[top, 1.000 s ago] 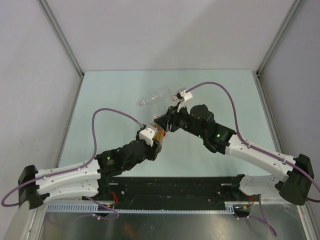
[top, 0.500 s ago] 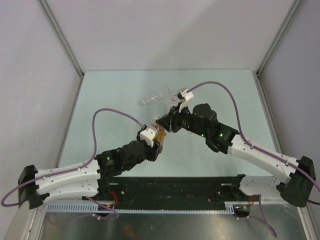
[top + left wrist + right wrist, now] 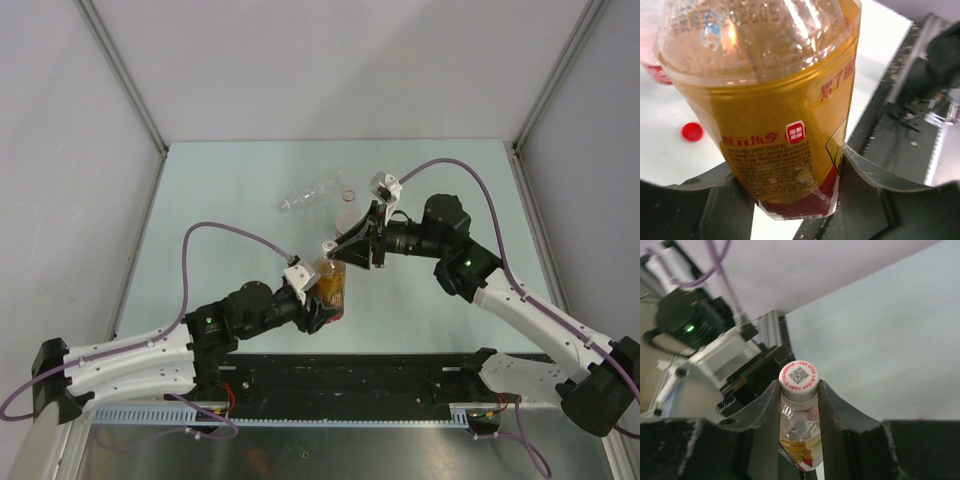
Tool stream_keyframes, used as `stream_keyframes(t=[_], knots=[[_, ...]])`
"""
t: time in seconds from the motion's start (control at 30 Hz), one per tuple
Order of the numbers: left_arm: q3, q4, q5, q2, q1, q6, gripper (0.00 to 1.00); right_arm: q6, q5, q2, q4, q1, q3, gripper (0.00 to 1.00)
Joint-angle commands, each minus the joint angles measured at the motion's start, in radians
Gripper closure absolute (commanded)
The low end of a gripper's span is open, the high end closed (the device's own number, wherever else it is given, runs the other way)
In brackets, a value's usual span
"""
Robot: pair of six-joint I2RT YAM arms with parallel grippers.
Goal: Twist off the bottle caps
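My left gripper (image 3: 790, 187) is shut on the lower body of the amber bottle (image 3: 775, 115), which it holds upright above the table (image 3: 230, 200). In the top view this bottle (image 3: 331, 284) stands between the two arms. My right gripper (image 3: 798, 386) is shut on its white cap (image 3: 798, 376), which carries a printed code; one finger presses on each side. From above, the right gripper (image 3: 334, 251) sits over the bottle's top. A loose red cap (image 3: 692, 131) lies on the table. The clear crinkled bottle (image 3: 311, 192) lies on its side farther back.
The bottle with a red label band (image 3: 348, 203) stands just behind the grippers, beside the crinkled one, and shows at the left edge of the left wrist view (image 3: 654, 70). A black rail (image 3: 350, 375) runs along the near edge. Grey walls enclose the table.
My right gripper has closed on the white cap and its wrist has swung round to the right. The left arm has drawn the amber bottle nearer and a little right.
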Motion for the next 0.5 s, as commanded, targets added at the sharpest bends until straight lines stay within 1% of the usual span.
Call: stream_keyframes(t=[0.0,0.17,0.3,0.47], knots=[[-0.035,0.14,0.359,-0.039,-0.017,0.1,1.0,-0.023,-0.306,-0.025,0.173,-0.042,-0.007,0.96],[-0.058,0.2,0.522,-0.094,-0.017,0.103,1.0,0.014,-0.474,-0.046,0.269,-0.07,-0.028,0.95],[-0.063,0.234,0.657,-0.111,-0.017,0.105,1.0,0.044,-0.558,-0.05,0.325,-0.073,-0.03,0.94],[-0.051,0.269,0.788,-0.085,-0.016,0.117,1.0,0.091,-0.643,-0.059,0.392,-0.074,-0.031,0.91]])
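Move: My right fingers already hold the white cap right between their pads. My left hand grips the lower part of the same bottle, so the cap lies about 13 cm above that hand and 4 cm ahead. From the left hand, the loose red cap lies on the table roughly 12 cm ahead, 1 cm left and 18 cm down. The open red-label bottle stands some 21 cm ahead of that hand, 4 cm right, its middle about 9 cm lower. I twist bottle and cap against each other: my left hand turns the body about 30 degrees clockwise while my right turns the pinched cap about 30 degrees counter-clockwise. Meanwhile both hands go back together roughly 9 cm and up some 4 cm, away from the standing bottle, both grips kept closed as they are. ##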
